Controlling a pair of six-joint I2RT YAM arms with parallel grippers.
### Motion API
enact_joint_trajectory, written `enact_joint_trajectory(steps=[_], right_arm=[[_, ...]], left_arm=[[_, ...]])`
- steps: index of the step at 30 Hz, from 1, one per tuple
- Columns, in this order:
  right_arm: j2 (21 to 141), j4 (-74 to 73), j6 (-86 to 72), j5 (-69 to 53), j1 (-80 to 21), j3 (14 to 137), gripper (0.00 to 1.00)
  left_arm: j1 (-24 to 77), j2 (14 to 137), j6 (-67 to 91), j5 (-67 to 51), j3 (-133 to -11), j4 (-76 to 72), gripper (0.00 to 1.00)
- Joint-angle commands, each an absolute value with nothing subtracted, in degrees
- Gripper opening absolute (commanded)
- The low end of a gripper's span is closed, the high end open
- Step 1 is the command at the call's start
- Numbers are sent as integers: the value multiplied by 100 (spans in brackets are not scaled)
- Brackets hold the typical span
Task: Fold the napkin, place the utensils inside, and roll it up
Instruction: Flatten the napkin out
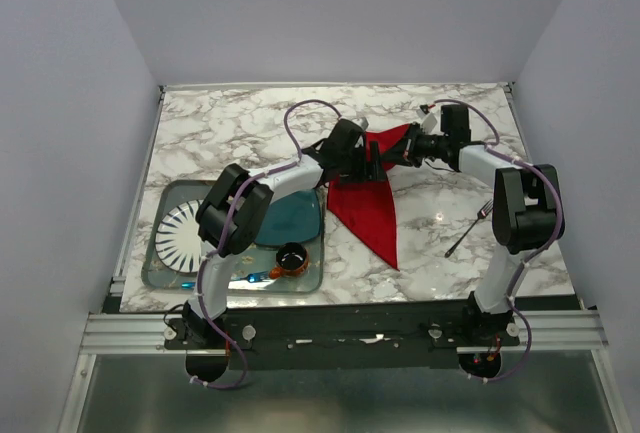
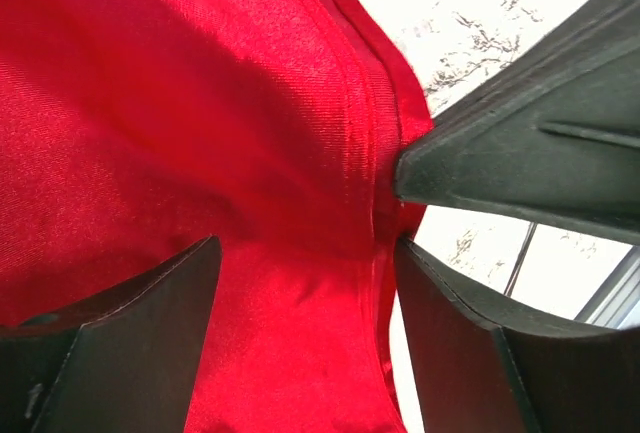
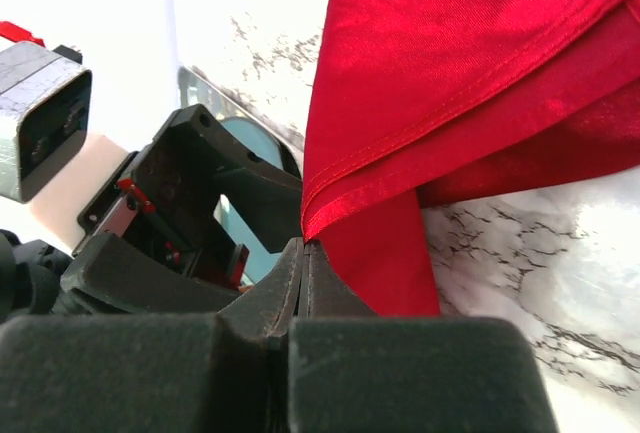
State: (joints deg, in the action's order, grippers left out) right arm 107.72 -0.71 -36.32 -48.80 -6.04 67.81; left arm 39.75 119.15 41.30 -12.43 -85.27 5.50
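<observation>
The red napkin hangs lifted at its top corner, and its long point trails down onto the marble table. My right gripper is shut on the napkin's hemmed edge, its jaws pressed together. My left gripper is right beside it. Its jaws stand open with red cloth lying between the fingers, not pinched. The silver fork lies on the table to the right of the napkin, apart from both grippers.
A glass tray at the front left holds a white striped plate, a teal plate, a small dark cup and a blue plastic utensil. The table's right edge runs close to the fork.
</observation>
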Motion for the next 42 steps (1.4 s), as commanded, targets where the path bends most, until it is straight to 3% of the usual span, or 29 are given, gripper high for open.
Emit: enact_joint_trajectory(steps=[1,4,7,8,10,11,14,20,26,34,42], right_arm=[[10425,334,-3902,-5010,-633,6636,1],[10284,413,-4025,-4896,-624,6487,1],[10073,501,-4131,-4817,-633,6381,1],[9994,510,-4148,-4790,-633,6363,1],[9906,492,-4122,-4668,-624,6302,1],[9879,492,-4061,-4606,-633,6276,1],[9835,492,-3912,-4518,-607,6223,1],[9616,378,-3622,-4395,-413,6249,1],[8748,-341,-3297,-3842,113,6950,1],[7604,-1783,-2523,-1858,264,9216,1],[7093,-2399,-2101,-1178,264,10195,1]], left_arm=[[4061,11829,4008,-810,-8850,685,78],[4069,11970,3999,-502,-9017,914,71],[4061,12050,3955,-273,-9158,1098,58],[4061,12041,3885,-229,-9202,1116,43],[4052,11954,3815,-132,-9228,1134,32],[4052,11901,3771,-88,-9220,1151,21],[4026,11638,3630,-44,-9176,1230,0],[3737,10970,3595,-244,-8878,1108,0],[3086,10161,3876,-888,-8604,1,0],[2619,9713,3727,-1161,-9913,-659,0],[2348,9624,3928,-897,-11021,-659,0]])
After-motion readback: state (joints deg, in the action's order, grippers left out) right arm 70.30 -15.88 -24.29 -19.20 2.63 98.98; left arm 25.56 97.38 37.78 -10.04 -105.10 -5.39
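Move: The napkin edge for the left fingers lies about 3 cm ahead of the left hand, 1 cm to its right and level with it. The napkin part already pinched by the right hand is some 7 cm right, 2 cm ahead and 3 cm higher. Near the left hand, the teal plate is 22 cm left and 13 cm back, the fork 23 cm right and 17 cm back, both about 7 cm lower. From the right hand, that edge is about 6 cm left, 1 cm ahead, 3 cm below. Keep the napkin pinched in the right gripper and ease it up a little while the left gripper slips about 3 cm forward and up and shuts on the napkin's edge beside it. Then sweep both steeply up, some 40 cm, while spreading them apart sideways, each wrist tipping its fingers up from pointing down. ##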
